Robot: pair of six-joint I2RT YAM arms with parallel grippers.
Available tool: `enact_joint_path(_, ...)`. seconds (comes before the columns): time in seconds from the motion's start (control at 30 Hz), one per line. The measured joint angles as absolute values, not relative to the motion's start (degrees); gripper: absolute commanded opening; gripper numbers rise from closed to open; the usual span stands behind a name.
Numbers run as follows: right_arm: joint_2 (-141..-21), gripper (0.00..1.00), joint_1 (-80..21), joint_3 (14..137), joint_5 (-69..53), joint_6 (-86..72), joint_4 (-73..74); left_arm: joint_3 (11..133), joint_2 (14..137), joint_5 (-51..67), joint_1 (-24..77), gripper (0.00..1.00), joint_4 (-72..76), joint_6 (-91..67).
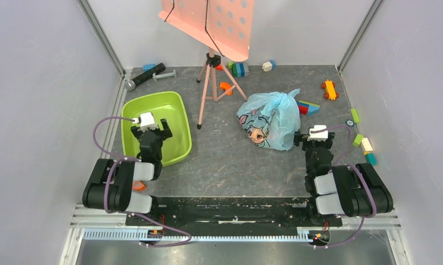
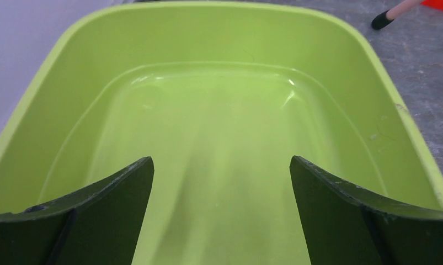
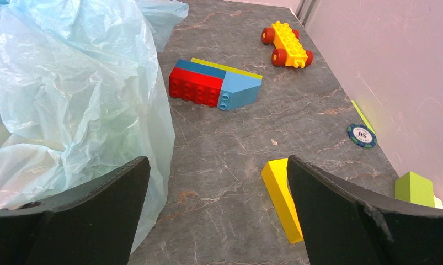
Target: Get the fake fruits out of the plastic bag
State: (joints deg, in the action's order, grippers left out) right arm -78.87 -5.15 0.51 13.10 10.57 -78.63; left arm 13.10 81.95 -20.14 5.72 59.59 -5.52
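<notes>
The light-blue plastic bag [image 1: 270, 118] with the cartoon girl's face lies bunched on the grey table, right of centre. In the right wrist view it fills the left side [image 3: 70, 94]. No fake fruits show; whatever is in the bag is hidden by its crinkled film. My right gripper [image 1: 314, 137] is open and empty just at the bag's near right edge, its left finger beside the film [image 3: 218, 160]. My left gripper [image 1: 150, 126] is open and empty over the lime-green tub [image 1: 177, 105], whose bare inside fills the left wrist view [image 2: 222, 160].
A pink tripod [image 1: 211, 83] carrying a pink perforated board stands between tub and bag. Toy bricks lie right of the bag: a red-blue block [image 3: 213, 85], a yellow wedge [image 3: 279, 199], a yellow car [image 3: 287, 43], a chip [image 3: 362, 135]. Walls close in on both sides.
</notes>
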Motion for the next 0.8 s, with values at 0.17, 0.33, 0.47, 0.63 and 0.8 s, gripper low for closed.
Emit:
enact_joint_path(0.17, -78.0, 0.98, -5.1, 0.5, 13.1, 10.6, -77.1, 13.1, 77.2, -20.5, 6.1, 1.0, 56.7, -4.9)
enact_joint_path(0.33, -73.3, 0.98, -5.1, 0.7, 14.1, 9.9, -68.8, 14.0, 71.5, -23.3, 7.7, 1.0, 50.4, -4.8)
enact_joint_path(0.47, -70.7, 0.98, -5.1, 3.4, 16.8, 7.5, -58.3, 15.6, 67.2, -27.9, 10.2, 1.0, 44.3, -5.4)
enact_joint_path(0.63, -65.9, 0.98, -5.1, 10.3, 20.5, 1.7, -44.5, 22.0, 62.3, -31.0, 11.0, 1.0, 31.4, -11.2)
enact_joint_path(0.8, -63.0, 0.98, -5.1, 20.9, 22.6, -7.1, -28.8, 27.2, 58.6, -31.7, 11.4, 1.0, 19.3, -19.1)
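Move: The plastic bag's middle lies about 15 cm to the right hand's left, some 5 cm farther out and 5 cm lower. The red-and-blue bricks are about 10 cm ahead of that hand and 3 cm left, the toy car about 16 cm ahead and 5 cm right, both some 10 cm below. From the left hand the bag is about 41 cm right and 3 cm ahead; the green tray's middle is roughly beneath that hand. Left rises about 9 cm above the tray; right dips, then climbs 5 cm, reaching forward beside the bag. ##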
